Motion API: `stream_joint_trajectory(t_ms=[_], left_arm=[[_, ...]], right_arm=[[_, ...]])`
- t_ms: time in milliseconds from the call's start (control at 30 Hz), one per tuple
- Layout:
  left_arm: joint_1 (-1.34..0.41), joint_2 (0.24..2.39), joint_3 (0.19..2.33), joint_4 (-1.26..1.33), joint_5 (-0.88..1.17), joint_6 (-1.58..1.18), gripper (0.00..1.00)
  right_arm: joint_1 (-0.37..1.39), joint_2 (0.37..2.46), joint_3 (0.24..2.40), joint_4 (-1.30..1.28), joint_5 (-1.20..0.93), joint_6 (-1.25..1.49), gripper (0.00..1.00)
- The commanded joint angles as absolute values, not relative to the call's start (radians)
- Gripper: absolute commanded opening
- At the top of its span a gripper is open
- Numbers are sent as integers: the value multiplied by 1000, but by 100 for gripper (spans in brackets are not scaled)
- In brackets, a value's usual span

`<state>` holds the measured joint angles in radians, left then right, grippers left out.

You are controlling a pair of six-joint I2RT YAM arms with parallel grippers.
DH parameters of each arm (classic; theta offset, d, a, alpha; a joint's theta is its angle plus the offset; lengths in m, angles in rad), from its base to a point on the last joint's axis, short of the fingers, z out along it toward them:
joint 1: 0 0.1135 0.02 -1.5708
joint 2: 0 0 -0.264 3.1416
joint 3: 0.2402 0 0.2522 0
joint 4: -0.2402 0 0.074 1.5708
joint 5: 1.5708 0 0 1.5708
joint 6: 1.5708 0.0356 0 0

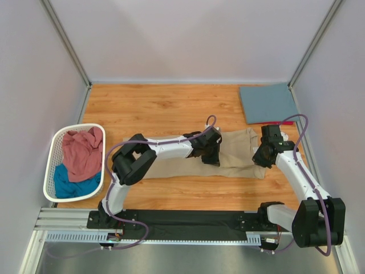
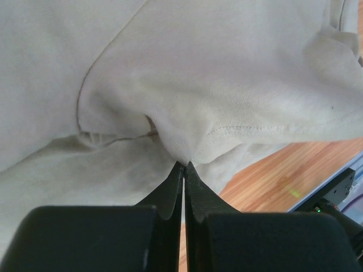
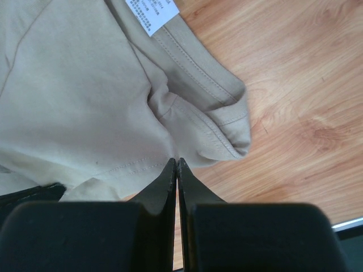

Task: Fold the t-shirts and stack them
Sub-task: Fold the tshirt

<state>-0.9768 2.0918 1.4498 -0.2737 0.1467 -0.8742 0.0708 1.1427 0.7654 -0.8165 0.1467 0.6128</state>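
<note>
A tan t-shirt (image 1: 239, 149) lies spread across the middle of the wooden table. My left gripper (image 1: 211, 155) is shut on a pinch of its cloth (image 2: 182, 148) near the shirt's middle. My right gripper (image 1: 263, 158) is shut on the hem by the shirt's right corner (image 3: 187, 144); a white label (image 3: 152, 11) shows at the top of that view. A slate blue t-shirt (image 1: 268, 103) lies folded flat at the back right, with a red edge (image 1: 272, 122) showing under its front. A dusty pink t-shirt (image 1: 82, 151) and a teal one (image 1: 71, 184) are heaped in the basket.
The white slatted laundry basket (image 1: 52, 154) stands at the left of the table. Grey walls close the table's left, back and right. A black strip and metal rail (image 1: 188, 225) run along the near edge between the arm bases.
</note>
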Motion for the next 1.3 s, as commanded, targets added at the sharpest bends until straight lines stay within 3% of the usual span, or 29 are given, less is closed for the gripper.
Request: stream_joint_trajectory(t_ms=[0,1000,1067,1167,1267], left_arm=[[-985,1985,1444,-330,121,-879,0],[-985,2057,1496,-547,115,-848,0],[-985,2059,1509,-569,106,-850,6],[-985,2034,1522,-609,109,-847,27],[-982,1976,1540,-621,101,-835,37]], right_arm=[[75,1147,793,-853,205,620,0],[83,1180,617,-695,153,689,2],[84,1186,629,-712,155,692,7],[84,1171,679,-799,170,698,26],[84,1140,751,-844,190,707,31]])
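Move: The left fingers already pinch one corner of the t-shirt's lifted flap. Its lay-down spot beside the shirt's near edge is about 4 cm to the left, 3 cm back and 1 cm below. The right fingers already hold the flap's other corner, with its spot about 3 cm back and 5 cm below. From the right hand the white label lies roughly 7 cm ahead, level left to right, the bunched sleeve end 4 cm to the right and level ahead, both 5 cm lower. The grey board is some 28 cm ahead and 7 cm right, also 5 cm lower. Leftward and a little back, the left hand carries its pinched corner about 4.5 cm, first raising it some 3.5 cm and then setting it back down, its wrist tilting roughly 10 degrees. Meanwhile the right hand lowers its corner nearly 5 cm while drawing back towards the shirt's near edge. Both hands then part their fingers to release the cloth, the right starting to rise. ##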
